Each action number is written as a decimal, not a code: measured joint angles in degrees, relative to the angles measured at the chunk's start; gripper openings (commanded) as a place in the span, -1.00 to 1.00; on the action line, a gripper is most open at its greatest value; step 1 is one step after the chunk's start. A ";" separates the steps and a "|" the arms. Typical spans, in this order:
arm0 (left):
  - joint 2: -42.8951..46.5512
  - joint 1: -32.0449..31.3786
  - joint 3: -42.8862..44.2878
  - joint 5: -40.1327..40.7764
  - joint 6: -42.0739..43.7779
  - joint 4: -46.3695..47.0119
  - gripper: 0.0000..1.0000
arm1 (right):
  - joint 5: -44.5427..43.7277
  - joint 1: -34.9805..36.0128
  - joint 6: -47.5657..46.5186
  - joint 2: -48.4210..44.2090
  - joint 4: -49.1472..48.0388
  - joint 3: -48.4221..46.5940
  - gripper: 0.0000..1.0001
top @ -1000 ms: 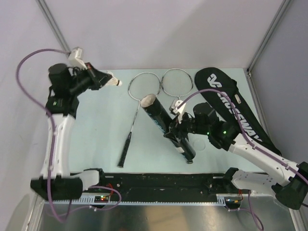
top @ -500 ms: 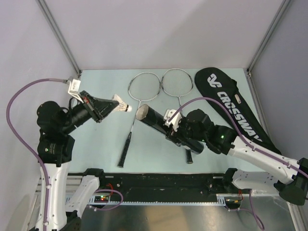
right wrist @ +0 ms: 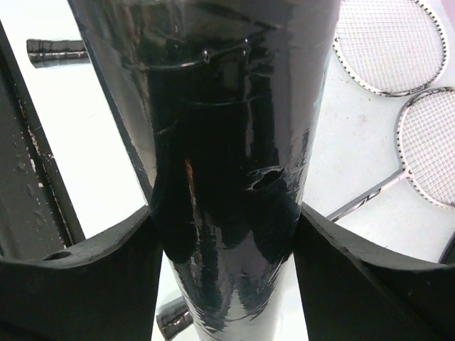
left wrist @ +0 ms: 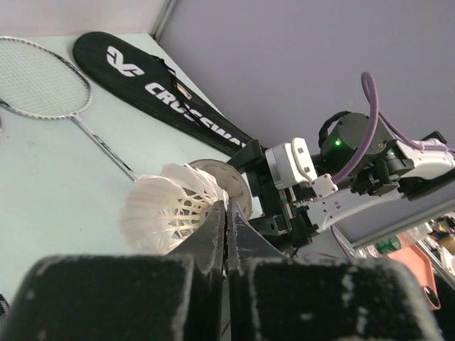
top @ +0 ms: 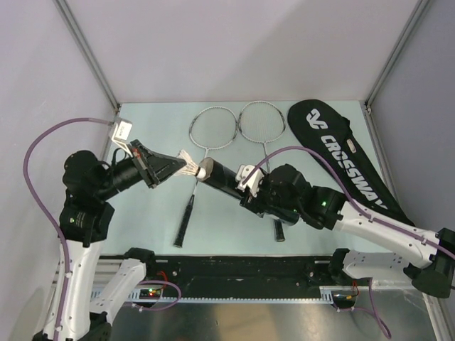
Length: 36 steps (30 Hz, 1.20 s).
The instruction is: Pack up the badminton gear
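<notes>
My left gripper (top: 175, 165) (left wrist: 226, 207) is shut on the feather skirt of a white shuttlecock (top: 188, 164) (left wrist: 165, 212). It holds the shuttlecock in the air, cork end right at the open mouth of the black tube (top: 222, 180) (left wrist: 229, 179). The right gripper (top: 249, 192) (right wrist: 226, 229) is shut on the tube (right wrist: 234, 128) around its middle and holds it off the table, pointing left. Two silver rackets (top: 213, 128) (top: 261, 119) (right wrist: 387, 42) lie side by side at the back. To the right lies the black CROSSWAY bag (top: 348, 158) (left wrist: 160, 91).
The rackets' black handles (top: 183, 227) (top: 279, 229) reach toward the near edge under the arms. Grey walls close in the left, back and right sides. A black rail (top: 234, 270) runs along the front of the table.
The left arm has swung toward the front and rightward from the back left corner, carrying the shuttlecock to the tube's mouth. The right arm has turned the tube left toward the shuttlecock.
</notes>
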<state>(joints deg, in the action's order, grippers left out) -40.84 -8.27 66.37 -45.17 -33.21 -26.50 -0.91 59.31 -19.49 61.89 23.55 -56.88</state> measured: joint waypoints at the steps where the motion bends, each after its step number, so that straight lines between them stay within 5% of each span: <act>1: -0.28 -0.57 -0.07 0.09 -0.07 -0.02 -1.00 | -0.28 0.20 -0.11 0.15 -0.15 -0.07 -0.29; 25: -4.87 -13.70 -6.25 7.61 -1.46 2.47 -0.99 | -1.86 1.60 -0.57 3.48 -2.19 -0.68 -0.32; 36: -4.48 -14.34 -7.04 9.01 0.74 2.56 -0.29 | -2.10 1.62 -1.25 3.58 -2.51 -0.70 -0.33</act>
<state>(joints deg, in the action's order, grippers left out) -45.32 -22.61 59.33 -36.16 -32.47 -23.94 -3.01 60.93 -20.73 65.47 21.04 -57.58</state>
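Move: My left hand holds the last shuttlecock by its feathers, cork towards the tube's open mouth, which lies about 6 cm to my right, level fore and aft and roughly 5 cm lower. The left racket's handle is some 8 cm to the left, 6 cm ahead and 40 cm below; the right racket's handle about 28 cm to the right, 7 cm ahead. From my right hand, gripping the tube, the mouth is around 10 cm left, 1 cm back and 12 cm above. I bring my left hand down about 6 cm and to the right about 4 cm, tipping it some 10 degrees downward, to feed the shuttlecock cork-first into the tube's mouth; at the bottom I part the fingers to roughly a third open inside the feather skirt. My right hand keeps its grip on the tube and eases it about 1.5 cm left to meet the shuttlecock. ##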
